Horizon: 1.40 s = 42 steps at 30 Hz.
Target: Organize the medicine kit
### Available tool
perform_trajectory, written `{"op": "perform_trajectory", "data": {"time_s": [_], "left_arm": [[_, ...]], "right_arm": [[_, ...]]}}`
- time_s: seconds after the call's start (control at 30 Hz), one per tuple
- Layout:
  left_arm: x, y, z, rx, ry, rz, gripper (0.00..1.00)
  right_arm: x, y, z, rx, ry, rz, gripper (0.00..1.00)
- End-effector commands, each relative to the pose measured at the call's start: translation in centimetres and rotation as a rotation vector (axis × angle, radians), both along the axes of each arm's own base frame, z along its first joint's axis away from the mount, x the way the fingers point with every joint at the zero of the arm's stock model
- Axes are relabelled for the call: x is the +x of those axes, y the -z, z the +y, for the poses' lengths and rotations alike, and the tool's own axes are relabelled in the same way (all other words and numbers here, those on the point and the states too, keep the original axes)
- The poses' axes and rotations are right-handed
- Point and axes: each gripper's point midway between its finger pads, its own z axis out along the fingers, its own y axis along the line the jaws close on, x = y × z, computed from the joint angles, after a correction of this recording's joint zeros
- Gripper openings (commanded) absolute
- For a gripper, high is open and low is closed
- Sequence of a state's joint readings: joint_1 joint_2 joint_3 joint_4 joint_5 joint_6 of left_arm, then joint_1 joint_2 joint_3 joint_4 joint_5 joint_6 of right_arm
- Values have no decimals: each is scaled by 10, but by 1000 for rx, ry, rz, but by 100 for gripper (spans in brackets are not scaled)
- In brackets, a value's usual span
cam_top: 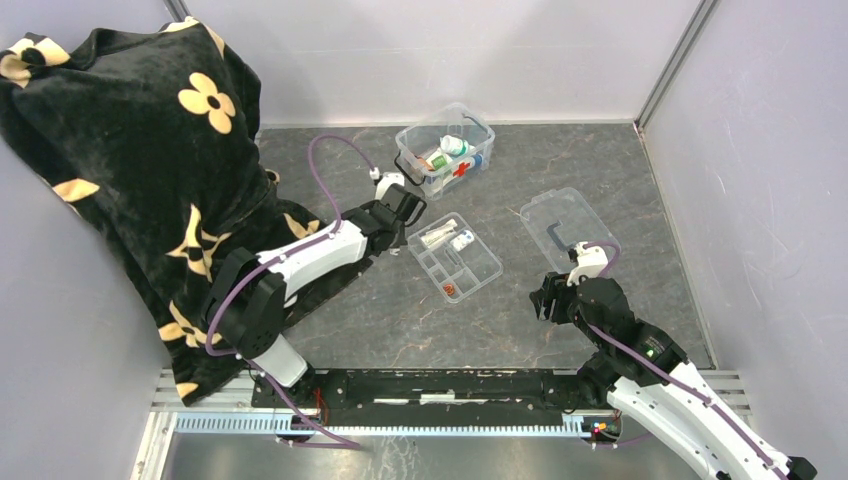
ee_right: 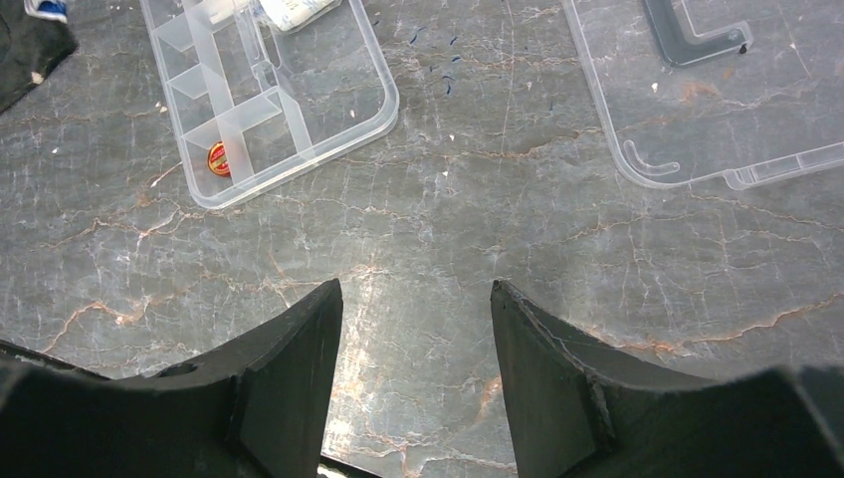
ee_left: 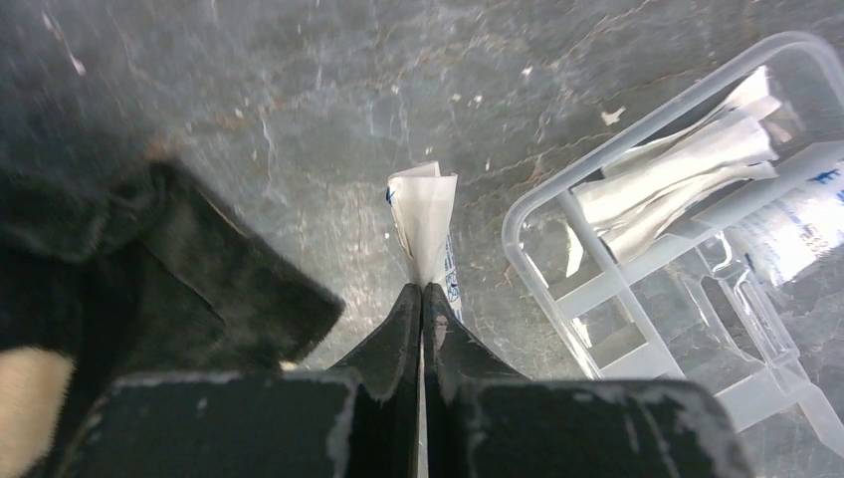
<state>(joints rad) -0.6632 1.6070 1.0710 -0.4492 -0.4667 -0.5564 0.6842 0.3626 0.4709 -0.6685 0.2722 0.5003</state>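
The medicine kit [cam_top: 461, 170], a clear box with a red cross and black latches, stands open at the back of the table with bottles inside. My left gripper [cam_top: 405, 205] [ee_left: 423, 289] is just in front of it, shut on a small white packet with blue print [ee_left: 422, 221], low over the table beside the divided tray [cam_top: 482, 272] [ee_left: 513, 234]. That tray holds white sachets [ee_left: 687, 164] and a small red item [ee_right: 218, 158]. My right gripper [cam_top: 548, 298] [ee_right: 413, 299] hangs open over bare table, nothing between its fingers.
The flat clear lid [cam_top: 570, 228] [ee_right: 697, 110] lies right of the tray. A black cloth with cream flowers [cam_top: 130, 150] covers the left side and reaches under the left arm [ee_left: 149, 269]. Walls close the table at the back and on both sides.
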Motion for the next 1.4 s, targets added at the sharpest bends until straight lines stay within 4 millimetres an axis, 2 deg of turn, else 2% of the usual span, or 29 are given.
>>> {"op": "perform_trajectory", "data": {"time_s": [0.0, 0.17, 0.33, 0.53, 0.77, 0.97, 1.23, 1.3, 1.37], "left_arm": [[22, -46, -3, 101, 177, -110, 2], [31, -77, -52, 36, 537, -226, 2], [36, -83, -73, 94, 773, -310, 2], [35, -67, -99, 150, 1055, -292, 2], [40, -22, -122, 180, 1269, -173, 2], [49, -2, -120, 252, 1316, -153, 2], [55, 8, -121, 272, 1314, -134, 3], [57, 10, -121, 272, 1310, -129, 4], [60, 11, -120, 278, 1288, -121, 11]], "right_arm": [[1, -10, -1, 27, 17, -20, 63], [1, -11, -1, 31, 18, -23, 63], [1, -13, -3, 30, 25, -25, 63], [0, -14, -7, 16, 38, -28, 63], [-1, -15, -8, 14, 39, -28, 63], [-3, -16, -11, 9, 42, -30, 63], [-4, -16, -13, 4, 45, -28, 63], [-4, -16, -13, 3, 46, -28, 63], [-4, -16, -14, 2, 48, -27, 63]]}}
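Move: The left hand, already holding a white paper packet, hovers low beside the tray; the packet compartment lies about 4 cm ahead, 12 cm to its right and 7 cm below. The bandage roll is some 6 cm right of that compartment and 2 cm nearer, the red disc roughly 14 cm nearer and 3 cm right of it, the medicine box about 18 cm beyond it and 2 cm right. From the right hand the compartment is roughly 22 cm ahead, 25 cm left, 11 cm below. Rightwards by some 12 cm and a little forward, the left hand carries the pinched paper packet in an arc over the tray's edge, rising about 5 cm, then sinking about 7 cm to end low over the packet compartment. On the way it swings clockwise some 75 degrees, lining the packet up with those already there; the fingers stay shut on the packet. ##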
